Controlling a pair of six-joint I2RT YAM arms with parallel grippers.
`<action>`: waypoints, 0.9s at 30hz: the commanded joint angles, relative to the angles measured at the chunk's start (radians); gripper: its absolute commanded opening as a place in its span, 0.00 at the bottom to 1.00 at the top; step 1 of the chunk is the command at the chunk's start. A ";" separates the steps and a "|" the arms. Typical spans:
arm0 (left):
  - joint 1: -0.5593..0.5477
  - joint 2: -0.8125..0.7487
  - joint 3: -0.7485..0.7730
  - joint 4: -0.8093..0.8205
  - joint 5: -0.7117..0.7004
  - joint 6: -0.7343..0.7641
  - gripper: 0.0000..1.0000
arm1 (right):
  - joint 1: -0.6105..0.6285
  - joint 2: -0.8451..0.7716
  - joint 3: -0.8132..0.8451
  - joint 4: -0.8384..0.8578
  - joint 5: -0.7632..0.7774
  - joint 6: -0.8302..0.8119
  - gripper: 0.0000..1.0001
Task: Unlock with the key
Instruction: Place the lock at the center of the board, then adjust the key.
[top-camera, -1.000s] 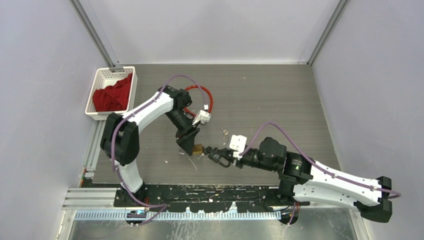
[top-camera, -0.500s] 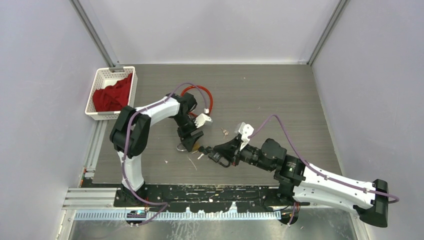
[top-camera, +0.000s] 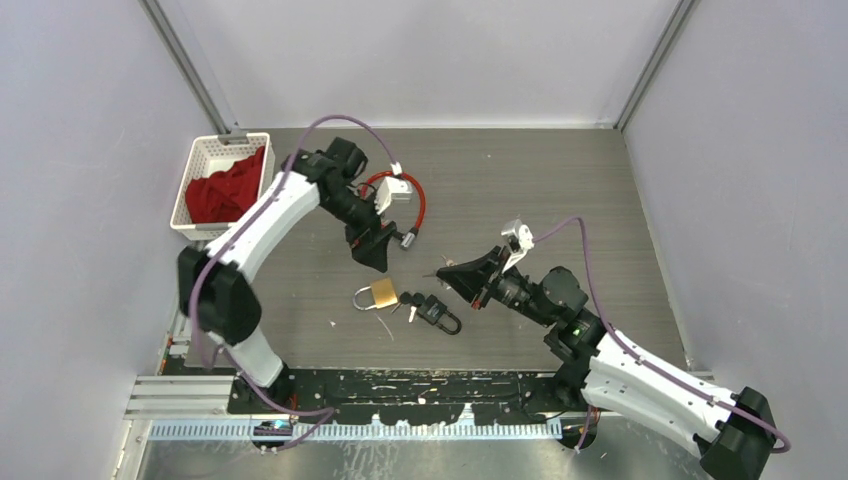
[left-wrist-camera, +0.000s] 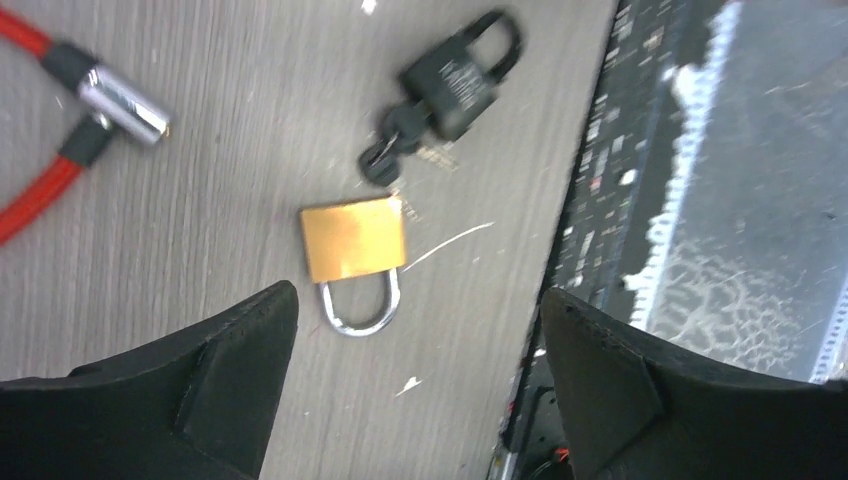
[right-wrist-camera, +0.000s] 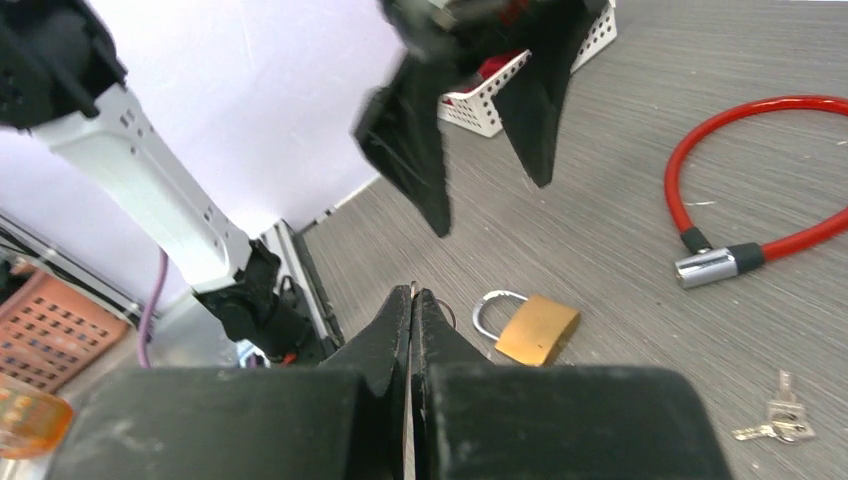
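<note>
A brass padlock (top-camera: 382, 294) (left-wrist-camera: 352, 240) (right-wrist-camera: 537, 330) lies flat on the table, shackle pointing left in the top view. Just right of it lies a black padlock (top-camera: 440, 313) (left-wrist-camera: 460, 80) with a black-headed key (top-camera: 408, 299) (left-wrist-camera: 385, 160) at its keyway. My left gripper (top-camera: 375, 258) (left-wrist-camera: 418, 300) (right-wrist-camera: 492, 205) hangs open above the brass padlock, touching nothing. My right gripper (top-camera: 446, 268) (right-wrist-camera: 413, 292) is shut, raised to the right of both locks; its fingers hide the black padlock in the right wrist view.
A red cable lock (top-camera: 418, 200) (left-wrist-camera: 40, 190) (right-wrist-camera: 720, 150) with a silver end lies behind the left gripper. A white basket (top-camera: 195, 165) holding red cloth stands far left. Small loose silver keys (right-wrist-camera: 775, 420) lie on the table. The table's near edge (left-wrist-camera: 590, 200) borders a black rail.
The left gripper opened wider and lifted toward the far side of the table. The right gripper moved toward the far side, away from the black padlock and key.
</note>
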 joint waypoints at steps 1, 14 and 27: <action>-0.015 -0.177 0.029 -0.005 0.256 -0.134 0.84 | -0.028 0.032 -0.013 0.234 -0.069 0.151 0.01; -0.133 -0.321 -0.123 0.080 0.459 -0.172 0.77 | -0.032 0.179 -0.025 0.497 -0.070 0.345 0.01; -0.132 -0.315 -0.130 0.127 0.464 -0.207 0.53 | -0.032 0.241 -0.015 0.489 -0.096 0.385 0.01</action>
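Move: Held in the closed right fingers, the key is about 8 cm back from the open left hand, 9 cm to its right and 10 cm above. The brass lock lies 3 cm back, 2 cm left and 13 cm below the left hand; at that same height the black padlock lies 7 cm back and 9 cm right. From the right hand, the key is barely 1 cm ahead and 2 cm left; the brass lock is 5 cm ahead, 12 cm left and 23 cm below. Leaving the space over the brass lock, the left hand swings back about 11 cm, climbing some 10 cm and drifting 5 cm right to the key, its fingers tilting up to point more to the right; they narrow part way, still open. Keeping its grip, the right hand eases left and up about 3 cm each, rolling its left side up. The left slows nearly to rest with its fingers framing the key; no touch is visible. ##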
